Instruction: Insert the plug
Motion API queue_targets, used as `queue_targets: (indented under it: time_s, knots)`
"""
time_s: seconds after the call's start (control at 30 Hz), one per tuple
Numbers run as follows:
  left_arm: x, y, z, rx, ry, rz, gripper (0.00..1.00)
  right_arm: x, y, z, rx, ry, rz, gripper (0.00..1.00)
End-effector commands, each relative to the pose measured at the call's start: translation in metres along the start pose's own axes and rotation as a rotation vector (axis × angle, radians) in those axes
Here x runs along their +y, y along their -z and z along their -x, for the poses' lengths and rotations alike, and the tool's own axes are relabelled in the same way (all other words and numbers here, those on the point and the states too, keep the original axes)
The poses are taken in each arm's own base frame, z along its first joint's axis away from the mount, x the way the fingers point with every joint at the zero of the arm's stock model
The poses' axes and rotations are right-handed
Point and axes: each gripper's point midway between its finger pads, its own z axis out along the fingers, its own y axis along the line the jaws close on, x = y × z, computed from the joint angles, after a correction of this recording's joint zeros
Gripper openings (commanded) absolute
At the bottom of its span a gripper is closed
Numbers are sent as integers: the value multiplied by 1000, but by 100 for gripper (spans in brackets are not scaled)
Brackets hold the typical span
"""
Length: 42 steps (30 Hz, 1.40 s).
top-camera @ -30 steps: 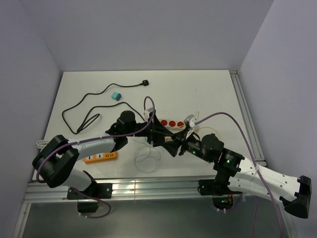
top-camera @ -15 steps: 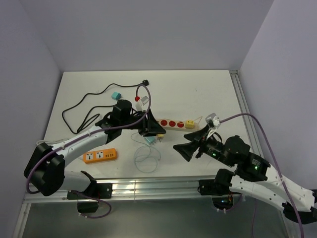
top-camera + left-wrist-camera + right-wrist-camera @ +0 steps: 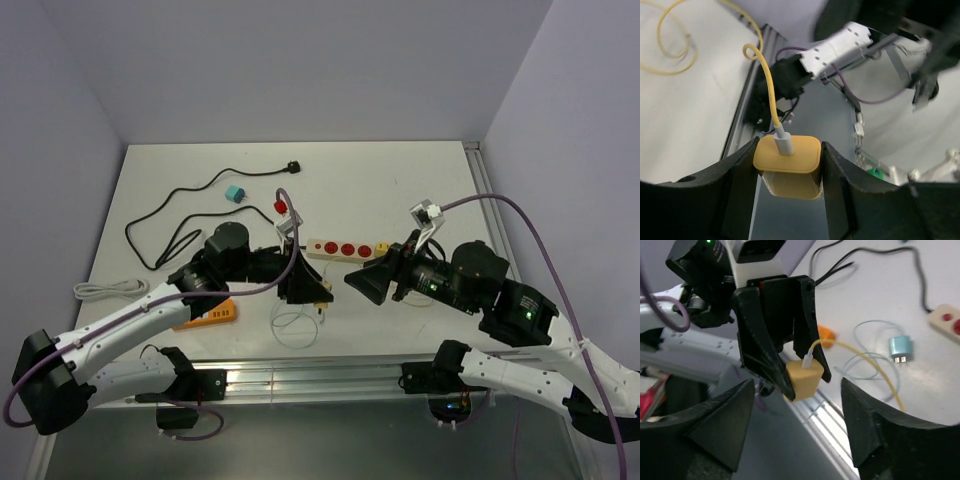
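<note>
My left gripper (image 3: 788,172) is shut on the yellow plug (image 3: 787,162), which it holds by two sides in the air above the table's near rail. A yellow cable (image 3: 767,75) runs out of the plug's back. The right wrist view shows the same plug (image 3: 804,379) between the left fingers (image 3: 760,340). My right gripper (image 3: 362,283) is open and empty, facing the left gripper (image 3: 305,288) a short way to its right. The beige power strip (image 3: 345,248) with red sockets lies behind both.
An orange power strip (image 3: 205,313) lies partly under the left arm. A light blue charger (image 3: 901,348) and its coiled cable (image 3: 295,325) lie near the front edge. A black cable (image 3: 180,215), a teal plug (image 3: 235,193) and a white cord (image 3: 100,290) lie at the left.
A second ago both grippers were together in front of the strip's middle. The left one has drawn back toward the near edge with the plug; the right one has moved away and opened wider.
</note>
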Motion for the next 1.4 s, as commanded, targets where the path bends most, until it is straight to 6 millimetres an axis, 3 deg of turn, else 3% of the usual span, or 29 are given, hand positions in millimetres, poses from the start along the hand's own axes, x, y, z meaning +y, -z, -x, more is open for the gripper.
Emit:
queue_targets:
  time_s: [0.0,0.03,0.1,0.23,0.3,0.53,0.87,1.03,1.17,1.2,1.27,1.37]
  knots:
    - [-45,-1,2,-39,-233,-141,0,45,2,1,102,-75,209,74]
    - [-47,-1,3,-51,-247,-139,0,57,5,-3,141,-86,285,66]
    - [-54,-2,3,-59,-277,-153,0,67,6,1,117,-113,351,60]
    - [-67,2,8,-102,-324,-173,0,66,5,-3,124,-149,352,41]
    - [-69,2,11,-109,-337,-178,0,66,5,-10,148,-152,372,40]
    - [-74,-5,14,-90,-342,-185,0,50,-6,-18,133,-151,309,52]
    - [-77,-14,11,-69,-335,-188,0,33,-27,-4,35,-125,222,52]
    - [-77,-13,9,-67,-336,-182,0,26,-34,-1,15,-118,186,47]
    - [-76,-12,7,-68,-338,-175,0,26,-36,-2,9,-117,193,34]
    - [-74,-12,8,-71,-335,-164,0,27,-35,-2,11,-113,201,17]
    - [-70,-12,8,-74,-332,-142,0,26,-35,-4,18,-110,201,2]
    - [-62,-12,10,-92,-317,-93,16,26,-34,-4,9,-116,203,0]
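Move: The cable's grey connector, seated in the yellow plug that the left fingers already hold, is about 7 cm to the right hand's left, level with it fore and aft and some 3 cm lower. The teal adapter lies on the table roughly 14 cm ahead, 12 cm left and 32 cm below; the red-socket strip is some 18 cm ahead, nearly in line. From the left hand point, the connector is about 1 cm forward and 2 cm up. The right fingertips close on the yellow cable right at its connector, after the hand reaches about 4 cm left, swinging back some 4 cm and forward again as it turns counter-clockwise and partly back; its fingers narrow, widen slightly, then shut. The left hand keeps its grip on the plug, first drawing back and up and rolling its forward side up about 15 degrees, then easing 1–2 cm right. ##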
